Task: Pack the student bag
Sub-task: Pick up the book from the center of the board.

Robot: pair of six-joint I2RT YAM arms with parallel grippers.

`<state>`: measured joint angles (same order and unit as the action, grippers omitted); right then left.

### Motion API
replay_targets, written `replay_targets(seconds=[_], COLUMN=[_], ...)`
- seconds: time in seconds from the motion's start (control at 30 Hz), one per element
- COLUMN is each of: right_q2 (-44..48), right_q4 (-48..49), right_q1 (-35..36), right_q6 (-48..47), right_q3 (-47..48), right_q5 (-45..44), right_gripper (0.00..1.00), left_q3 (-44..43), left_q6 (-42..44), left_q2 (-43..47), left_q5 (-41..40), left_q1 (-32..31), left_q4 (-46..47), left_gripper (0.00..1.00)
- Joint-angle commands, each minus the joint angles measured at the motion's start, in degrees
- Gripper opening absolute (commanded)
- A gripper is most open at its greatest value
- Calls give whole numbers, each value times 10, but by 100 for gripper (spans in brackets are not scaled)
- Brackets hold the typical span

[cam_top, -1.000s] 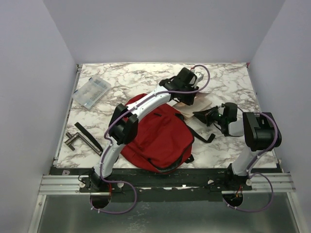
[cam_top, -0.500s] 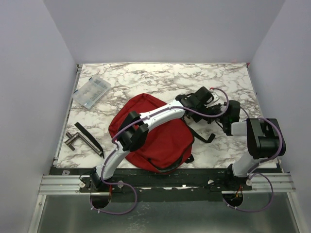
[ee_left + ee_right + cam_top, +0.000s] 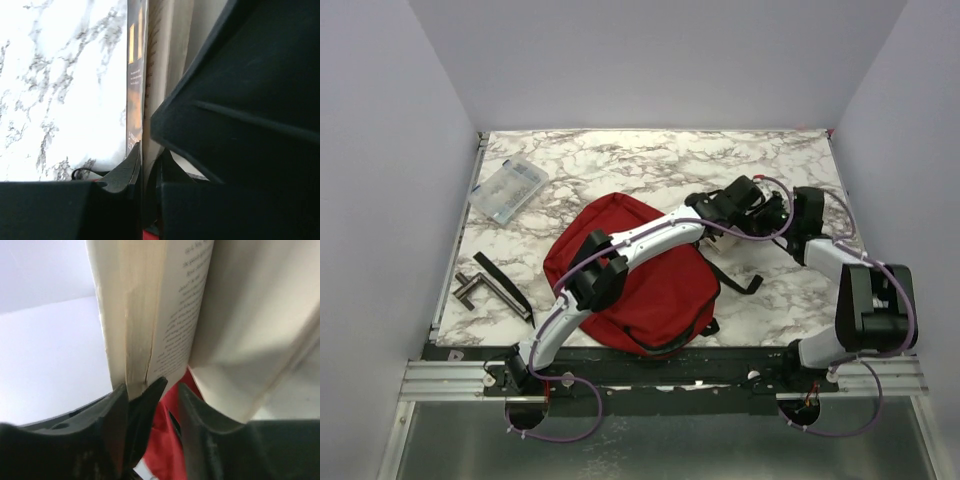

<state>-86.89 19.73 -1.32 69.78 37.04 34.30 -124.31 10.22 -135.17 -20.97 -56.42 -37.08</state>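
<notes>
The student bag (image 3: 640, 280), dark red with black straps, lies flat in the middle of the table. A paperback book (image 3: 135, 75) hangs above the table just right of the bag, between both grippers. My left gripper (image 3: 150, 162) is shut on the book's cover and pages. In the top view it (image 3: 758, 205) reaches across the bag. My right gripper (image 3: 167, 390) is open, its fingers (image 3: 115, 415) lying against the book's page block (image 3: 135, 315), with red bag fabric (image 3: 165, 440) showing in the gap. From above, the two grippers hide the book.
A clear plastic case (image 3: 508, 188) lies at the back left. A black strip (image 3: 502, 282) and a grey T-shaped piece (image 3: 470, 290) lie at the left. A black strap (image 3: 740, 280) trails right of the bag. Walls enclose the marble table (image 3: 620, 160).
My left gripper turned beside the right gripper, then shut on the book. The right gripper lifted toward the back right and its jaws parted.
</notes>
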Motion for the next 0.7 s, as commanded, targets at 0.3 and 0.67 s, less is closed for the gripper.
replay_targets(seconds=[0.3, 0.67], right_q2=[196, 215], right_q4=[-333, -329], right_q1=[6, 117], right_q6=[-414, -470], right_q3=[168, 163], right_q5=[-108, -152], right_gripper=[65, 100], left_q3=[-42, 186], left_q6=[-275, -565], left_q2=[154, 354], left_q5=[217, 467], left_q1=[133, 273], left_q4=[-60, 61], left_gripper=[0, 0])
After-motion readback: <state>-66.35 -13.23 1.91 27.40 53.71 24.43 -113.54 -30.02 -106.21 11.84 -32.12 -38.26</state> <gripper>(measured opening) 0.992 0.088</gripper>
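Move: The left gripper already pinches the book shut in its fingers, well off the table. From it the red bag's middle is about 22 cm to the left, 10 cm back and 8 cm lower; the bag's black strap lies about 11 cm straight back and 9 cm down. The right gripper, already half open, is right beside it at the book: the book's middle is some 4 cm straight ahead of the right fingers at their height. Keep the left fingers shut on the book and lift it about 19 cm, swinging some 13 cm left, mostly late in the rise, to high above the bag's far right edge; roll the hand left side down about 50 degrees, turning it counter-clockwise. Meanwhile open the right gripper fully and clear the book, rising 12 cm with the fingertips tipping up, then easing slightly back. ##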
